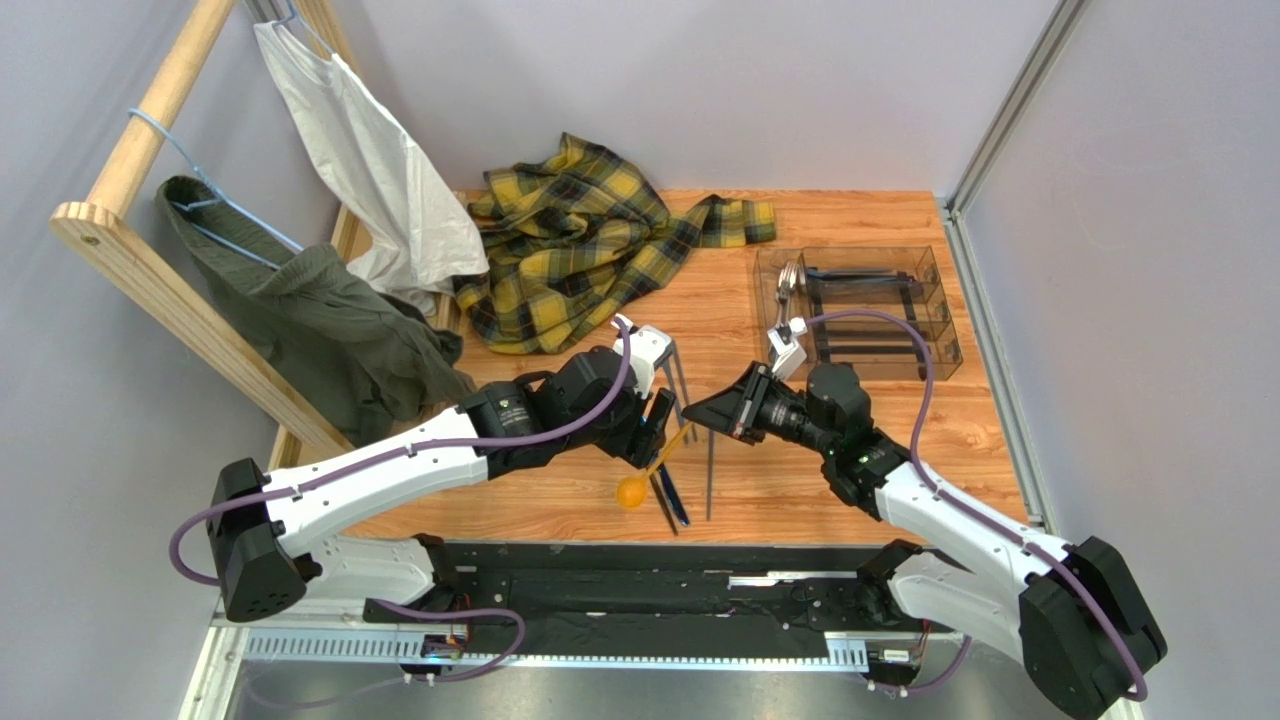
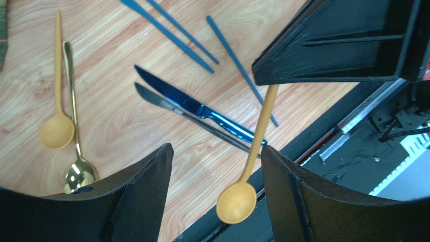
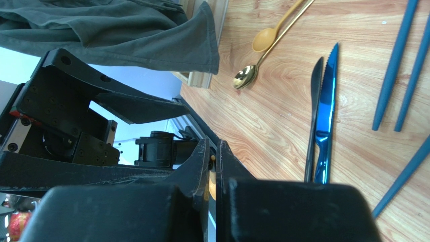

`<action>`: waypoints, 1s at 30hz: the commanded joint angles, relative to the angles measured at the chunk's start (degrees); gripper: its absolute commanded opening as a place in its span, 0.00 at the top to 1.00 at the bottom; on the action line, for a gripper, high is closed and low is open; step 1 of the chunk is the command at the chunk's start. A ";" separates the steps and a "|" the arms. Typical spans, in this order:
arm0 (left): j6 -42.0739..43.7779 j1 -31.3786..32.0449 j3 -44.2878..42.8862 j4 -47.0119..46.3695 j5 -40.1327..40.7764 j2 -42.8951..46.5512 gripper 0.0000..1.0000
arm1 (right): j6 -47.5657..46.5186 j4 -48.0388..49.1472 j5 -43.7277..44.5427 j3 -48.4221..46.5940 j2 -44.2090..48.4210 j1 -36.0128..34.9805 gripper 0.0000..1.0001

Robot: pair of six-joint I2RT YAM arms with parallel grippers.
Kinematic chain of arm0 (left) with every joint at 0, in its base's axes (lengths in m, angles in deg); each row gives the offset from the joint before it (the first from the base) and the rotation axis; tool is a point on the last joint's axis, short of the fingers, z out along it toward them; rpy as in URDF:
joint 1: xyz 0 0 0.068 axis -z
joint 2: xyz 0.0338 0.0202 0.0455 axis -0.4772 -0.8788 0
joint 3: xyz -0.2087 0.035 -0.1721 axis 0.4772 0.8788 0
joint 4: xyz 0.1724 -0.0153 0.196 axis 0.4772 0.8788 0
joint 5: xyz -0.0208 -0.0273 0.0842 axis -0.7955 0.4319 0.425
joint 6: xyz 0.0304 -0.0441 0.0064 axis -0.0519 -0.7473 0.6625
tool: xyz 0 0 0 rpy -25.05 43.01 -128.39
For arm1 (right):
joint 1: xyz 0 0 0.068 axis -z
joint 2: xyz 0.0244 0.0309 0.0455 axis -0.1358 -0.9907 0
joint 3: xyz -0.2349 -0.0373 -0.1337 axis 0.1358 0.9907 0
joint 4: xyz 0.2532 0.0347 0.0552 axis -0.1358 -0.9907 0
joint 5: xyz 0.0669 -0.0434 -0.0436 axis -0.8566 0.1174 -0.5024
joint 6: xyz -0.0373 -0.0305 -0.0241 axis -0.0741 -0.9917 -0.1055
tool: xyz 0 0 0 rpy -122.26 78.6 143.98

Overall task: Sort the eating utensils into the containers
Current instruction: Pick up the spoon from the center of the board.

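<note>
A yellow spoon [image 2: 236, 201] hangs bowl-down, clear of the table. Its handle top is pinched in my shut right gripper [image 2: 267, 75], and a yellow sliver shows between that gripper's [image 3: 214, 146] closed fingers. My left gripper [image 2: 217, 148] is open around the hanging spoon without touching it. On the wood lie another yellow spoon [image 2: 57, 128], a gold spoon [image 2: 78, 171], a shiny blue knife [image 2: 197, 108], a dark knife [image 2: 166, 103] and teal sticks [image 2: 171, 35]. The clear compartment tray [image 1: 939, 323] sits at the back right, beyond both grippers, with silver pieces at its left end.
A plaid cloth [image 1: 579, 240] lies at the back middle. A wooden rack [image 1: 150, 285] with a green garment [image 1: 323, 323] and a white one stands on the left. The black rail [image 1: 646, 578] at the table's near edge is a little nearer to me than the hanging spoon.
</note>
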 commanded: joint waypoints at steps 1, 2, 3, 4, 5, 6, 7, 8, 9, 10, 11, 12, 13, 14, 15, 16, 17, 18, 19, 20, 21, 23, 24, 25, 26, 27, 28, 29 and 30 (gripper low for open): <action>-0.05 0.02 -0.17 2.56 2.90 1.55 0.25 | -1.58 -0.18 1.76 -1.48 0.39 -0.28 1.00; 0.12 0.02 -0.17 2.92 2.98 1.47 0.25 | -1.57 -0.01 1.77 -1.48 0.30 -0.36 1.00; 0.21 0.02 -0.26 3.18 3.33 1.55 0.21 | -1.57 0.17 1.85 -1.39 0.04 -0.37 1.00; 0.21 0.02 -0.17 3.36 3.51 1.90 0.09 | -1.49 0.26 1.85 -1.30 -0.14 -0.37 1.00; 0.30 0.02 0.18 3.45 3.77 2.17 0.08 | -1.49 0.61 1.94 -1.22 -0.31 -0.37 1.00; 0.39 0.02 0.35 3.36 3.95 2.52 0.07 | -1.49 0.78 1.86 -1.30 -0.66 -0.37 1.00; 0.48 0.11 0.44 3.36 3.95 3.22 0.07 | -1.40 0.87 1.85 -1.22 -0.84 -0.28 1.00; 0.83 0.02 0.62 3.36 3.95 3.48 0.07 | -1.40 0.87 1.77 -1.30 -1.01 -0.36 1.00; 1.00 0.02 0.79 3.36 4.04 3.92 0.07 | -1.40 0.87 1.77 -1.30 -1.10 -0.28 1.00; 1.00 0.02 0.88 3.53 4.30 4.71 0.07 | -1.49 0.87 1.85 -1.30 -1.19 -0.36 1.00; 1.00 0.02 0.88 3.88 4.65 4.98 0.07 | -1.49 0.79 1.94 -1.13 -1.11 -0.37 1.00; 1.00 0.02 0.97 4.41 5.70 5.76 0.07 | -1.49 0.79 2.20 -1.13 -1.10 -0.28 1.00; 1.09 0.02 0.97 5.20 6.14 6.12 0.07 | -1.75 0.61 2.29 -1.22 -1.10 -0.36 1.00; 1.09 0.02 0.97 5.81 6.58 6.47 0.07 | -1.75 0.35 2.38 -1.22 -1.10 -0.37 1.00; 1.18 0.02 1.06 6.34 7.46 7.34 0.07 | -1.66 0.35 2.21 -1.30 -1.10 -0.28 1.00; 1.27 0.02 0.97 7.48 7.81 7.79 0.07 | -1.75 0.26 2.29 -1.48 -1.10 -0.36 1.00; 1.44 -0.06 0.80 8.10 8.17 8.23 0.07 | -1.84 0.00 2.29 -1.48 -0.93 -0.37 1.00; 1.53 0.02 0.62 8.80 8.95 8.84 0.07 | -1.75 -0.01 2.64 -1.48 -0.93 -0.28 1.00; 1.53 0.02 0.18 10.46 9.22 9.28 0.07 | -1.84 -0.01 2.82 -1.39 -0.84 -0.36 1.00; 1.71 -0.06 0.01 11.44 9.48 9.64 0.07 | -1.93 -0.27 3.00 -1.39 -0.75 -0.37 1.00; 1.79 0.02 -0.17 13.19 9.92 10.25 0.07 | -2.01 -0.53 3.52 -1.65 -0.84 -0.28 1.00; 1.79 0.02 -1.14 15.74 10.80 10.87 0.07 | -2.19 -0.97 3.87 -1.57 -0.84 -0.37 1.00; 1.80 0.02 -1.31 18.19 11.68 11.22 0.07 | -2.28 -1.06 4.57 -1.57 -0.93 -0.37 1.00; 1.88 0.02 -1.92 19.52 12.21 11.39 0.07 | -2.45 -1.15 5.01 -1.48 -1.02 -0.37 1.00; 1.45 0.02 -2.10 20.58 13.08 11.66 0.07 | -2.45 -1.50 5.45 -1.57 -1.02 -0.45 1.00; 1.18 0.02 -2.11 22.24 14.74 12.36 0.07 | -2.63 -1.59 6.68 -1.57 -1.28 -0.45 1.00; 1.79 0.02 -1.50 22.43 14.93 12.97 0.07 | -2.80 -1.85 7.12 -1.74 -1.54 -0.37 1.00; 1.97 0.02 -1.14 22.43 15.11 13.50 0.07 | -3.15 -2.55 7.30 -2.18 -1.89 -0.37 1.00; 2.06 0.02 -0.79 22.34 15.11 14.90 0.07 | -3.59 -2.99 7.74 -2.62 -2.50 -0.37 1.00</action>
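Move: The gold spoon on the board is some 14 cm to the left hand's left, 8 cm ahead and 15 cm below; the small yellow spoon is 12 cm left and 12 cm ahead. The two knives are about 3 cm back of the hand and 1 cm left, also on the board. From the right hand, which already holds the large yellow spoon, the container is about 27 cm right, 20 cm ahead and 14 cm lower. Leftward goes the left hand, about 9 cm, slowly at first and then faster, leaving the large yellow spoon behind and heading over the board towards the gold spoon. Its part-open fingers spread wide early on, and the wrist rolls its left side up and turns slightly counter-clockwise, some 15 degrees in all. The right hand keeps its pinch on the spoon's handle end and sinks a little, easing slightly forward. ##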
